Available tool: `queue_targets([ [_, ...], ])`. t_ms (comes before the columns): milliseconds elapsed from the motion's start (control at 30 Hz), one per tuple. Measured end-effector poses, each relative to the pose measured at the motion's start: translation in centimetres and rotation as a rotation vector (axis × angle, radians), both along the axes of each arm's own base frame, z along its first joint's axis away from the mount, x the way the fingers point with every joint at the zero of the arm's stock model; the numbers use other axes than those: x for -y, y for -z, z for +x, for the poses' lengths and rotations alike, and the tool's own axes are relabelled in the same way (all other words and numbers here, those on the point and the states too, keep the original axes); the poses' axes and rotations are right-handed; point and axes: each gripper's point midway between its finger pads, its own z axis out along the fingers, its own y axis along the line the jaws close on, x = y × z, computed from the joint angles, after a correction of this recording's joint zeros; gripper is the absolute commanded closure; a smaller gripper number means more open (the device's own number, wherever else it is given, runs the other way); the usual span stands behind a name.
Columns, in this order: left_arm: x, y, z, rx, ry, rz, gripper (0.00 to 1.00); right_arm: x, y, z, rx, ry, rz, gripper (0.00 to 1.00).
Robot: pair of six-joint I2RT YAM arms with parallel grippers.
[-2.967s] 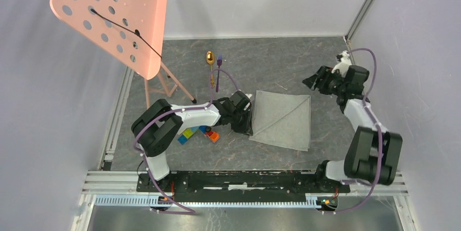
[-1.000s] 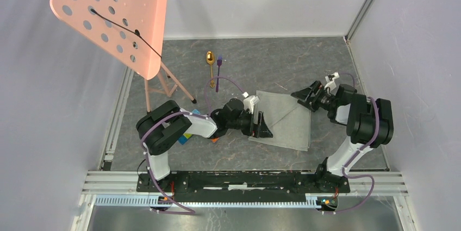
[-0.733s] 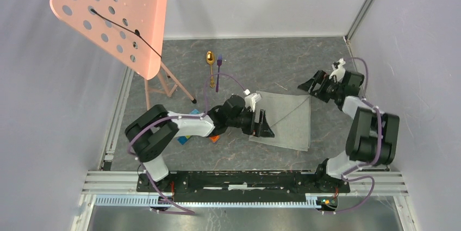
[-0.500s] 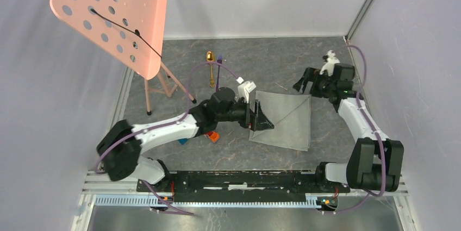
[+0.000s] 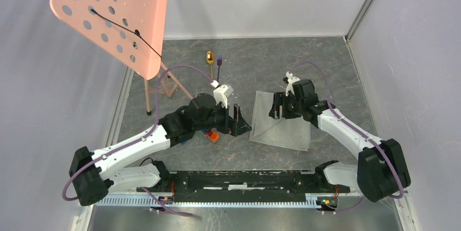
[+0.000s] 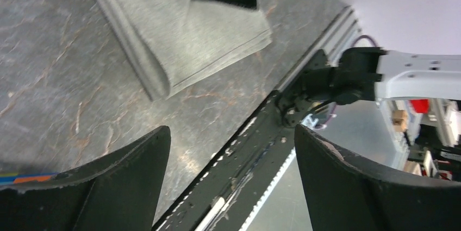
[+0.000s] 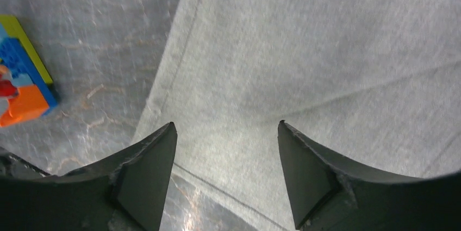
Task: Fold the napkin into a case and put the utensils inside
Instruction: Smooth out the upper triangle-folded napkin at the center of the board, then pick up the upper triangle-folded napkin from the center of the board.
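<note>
The grey-green napkin (image 5: 291, 130) lies folded flat on the dark table, right of centre. My right gripper (image 5: 275, 109) hovers open just over its left part, and in the right wrist view the cloth (image 7: 304, 51) fills the space under the open jaws (image 7: 225, 133). My left gripper (image 5: 241, 123) stands open and empty just left of the napkin's edge (image 6: 190, 30), apart from it. The gold spoon (image 5: 210, 60) and purple fork (image 5: 219, 68) lie side by side at the back of the table, clear of both grippers.
Colourful toy blocks (image 5: 209, 135) sit under my left arm, also seen as blocks (image 7: 22, 84) left of the napkin. A pink perforated stand (image 5: 117, 13) on legs rises at the back left. The black base rail (image 5: 244, 179) runs along the near edge.
My left gripper rose off the napkin. My right arm swung in from the far right to above the napkin's left part, its jaws staying about as open.
</note>
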Motion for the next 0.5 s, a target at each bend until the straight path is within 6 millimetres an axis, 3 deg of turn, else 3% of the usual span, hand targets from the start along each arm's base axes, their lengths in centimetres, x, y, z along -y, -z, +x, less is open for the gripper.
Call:
queue_targets([
  [133,-0.5,4.0,0.1,-0.060,-0.022,0.096,0.27,-1.2,-0.3,2.5,0.035,0.038,0.049,0.38],
  [300,-1.0,9.4,-0.2,-0.162,-0.039,0.210,0.32,-3.0,1.3,5.9,0.028,0.094,0.107,0.42],
  [500,-1.2,10.8,-0.4,-0.192,-0.053,0.221,0.33,-5.5,1.8,10.5,0.040,0.114,0.112,0.53],
])
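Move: The folded napkin's far-left corner lies about 11 cm ahead of the right hand, 7 cm to its left and some 4 cm below. The napkin's middle is about 3 cm back and 2 cm right; the fork stands roughly 19 cm ahead, 22 cm left. For the left hand, the napkin's near-left corner is level with it, some 5 cm right and 17 cm below, with the toy blocks about 15 cm left and 5 cm ahead. The napkin's far-left corner draws the right hand, which skims low over the cloth some 10 cm forward and 5 cm left, sinking slightly as its fingers close to about half open. Beside the near-left corner the left hand drops about 11 cm, its fingers tipping some 15 degrees more steeply down and closing partway, then eases to a stop just above the board. Whether the right fingertips touch cloth can't be seen. ##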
